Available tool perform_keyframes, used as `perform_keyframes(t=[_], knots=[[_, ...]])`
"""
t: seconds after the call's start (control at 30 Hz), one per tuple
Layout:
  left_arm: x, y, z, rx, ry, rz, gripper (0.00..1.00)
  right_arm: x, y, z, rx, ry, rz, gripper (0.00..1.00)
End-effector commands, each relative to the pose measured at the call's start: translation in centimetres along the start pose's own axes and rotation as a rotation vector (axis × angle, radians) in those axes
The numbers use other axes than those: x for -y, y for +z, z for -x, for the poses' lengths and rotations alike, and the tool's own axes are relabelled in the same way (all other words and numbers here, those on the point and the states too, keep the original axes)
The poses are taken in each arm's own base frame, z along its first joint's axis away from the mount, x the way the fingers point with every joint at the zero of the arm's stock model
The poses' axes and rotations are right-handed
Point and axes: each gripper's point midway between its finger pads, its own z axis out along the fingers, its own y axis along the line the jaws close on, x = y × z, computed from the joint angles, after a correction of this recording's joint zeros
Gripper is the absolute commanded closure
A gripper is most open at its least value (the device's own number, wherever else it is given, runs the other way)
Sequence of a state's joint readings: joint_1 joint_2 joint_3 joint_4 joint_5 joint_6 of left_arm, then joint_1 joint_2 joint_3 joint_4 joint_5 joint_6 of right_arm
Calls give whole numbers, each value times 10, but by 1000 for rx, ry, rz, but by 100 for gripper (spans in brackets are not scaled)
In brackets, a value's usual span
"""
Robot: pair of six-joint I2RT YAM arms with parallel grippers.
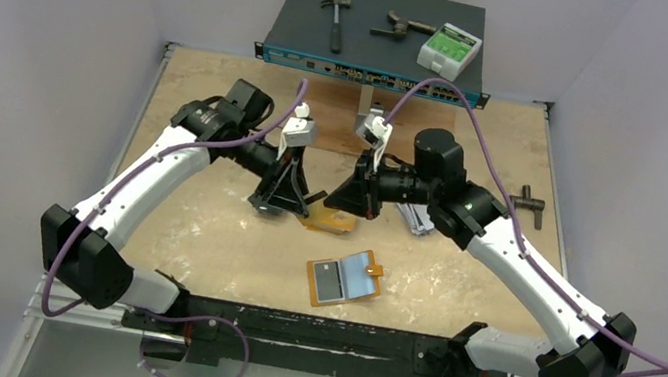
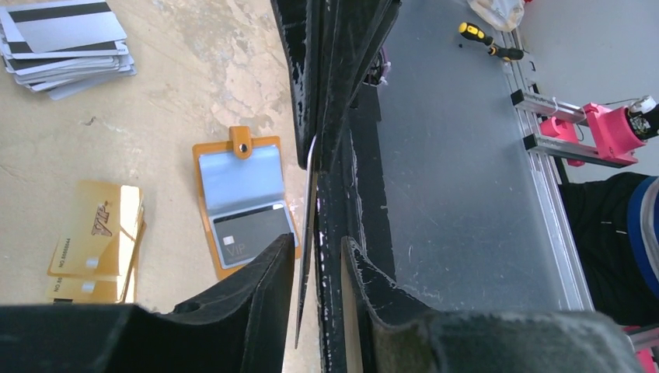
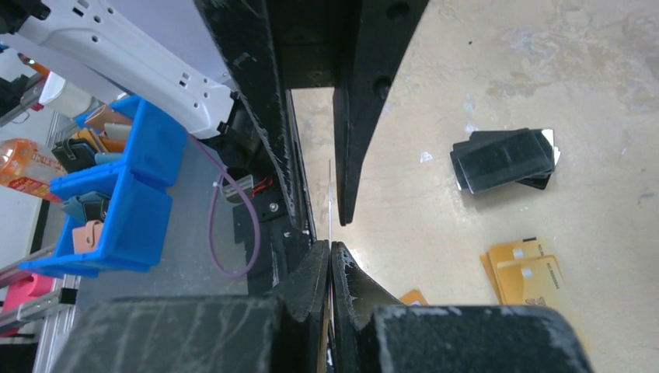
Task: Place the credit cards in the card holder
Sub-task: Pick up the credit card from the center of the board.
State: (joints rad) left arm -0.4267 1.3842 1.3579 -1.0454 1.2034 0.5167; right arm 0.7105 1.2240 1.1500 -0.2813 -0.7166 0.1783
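My right gripper point(image 1: 333, 199) point(image 3: 331, 249) is shut on a thin credit card point(image 3: 329, 194) held edge-on above the table. The same card point(image 2: 308, 202) hangs between the fingers of my left gripper point(image 1: 284, 207) point(image 2: 319, 249), whose jaws stand apart with a gap on each side. The orange card holder point(image 1: 343, 277) point(image 2: 245, 202) lies open on the table near the front edge, a dark card point(image 2: 252, 233) in one sleeve. Yellow-orange cards point(image 2: 97, 241) point(image 3: 528, 272) and a silver-grey stack point(image 2: 66, 47) point(image 1: 418, 220) lie loose on the table.
A dark flat stack point(image 3: 505, 159) lies to the left of the yellow cards. At the back, a network switch point(image 1: 374, 38) carries a hammer point(image 1: 336, 19), pliers point(image 1: 401, 25) and a white box point(image 1: 449, 49). A T-handle tool point(image 1: 528, 204) lies at the right edge.
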Motion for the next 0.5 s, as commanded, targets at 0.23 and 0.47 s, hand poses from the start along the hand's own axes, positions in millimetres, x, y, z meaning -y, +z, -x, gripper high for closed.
perform_keyframes(t=[0.23, 0.47], knots=[[15, -1, 15, 58, 62, -6, 100, -11, 2, 17, -1, -78, 5, 96], [13, 0, 27, 163, -101, -42, 100, -3, -7, 43, 235, -27, -86, 33]])
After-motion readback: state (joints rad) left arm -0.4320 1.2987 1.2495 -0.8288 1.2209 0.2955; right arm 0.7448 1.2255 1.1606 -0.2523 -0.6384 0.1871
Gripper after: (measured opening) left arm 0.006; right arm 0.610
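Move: The credit card stands on edge between the facing grippers, already pinched by the right hand, its middle about 2 cm to that hand's left. From the left hand, whose open fingers straddle its far end, it lies some 2 cm to the right and 1 cm ahead. About 22 cm below the left hand, the gold cards are 5 cm ahead and 5 cm right, the black cards 8 cm ahead and 8 cm left, and the card holder 6 cm back and 10 cm right. Staying almost in place, the left hand shuts its slightly open fingers on the free end of the credit card while the right hand, still pinching the other end, rises about 1 cm. Only once the left has its grip does the right open to a bit over half and let go, its fingers left astride the card, while the left hand keeps its pinch, lifts barely 1 cm and starts a slight turn of under 5 degrees. ##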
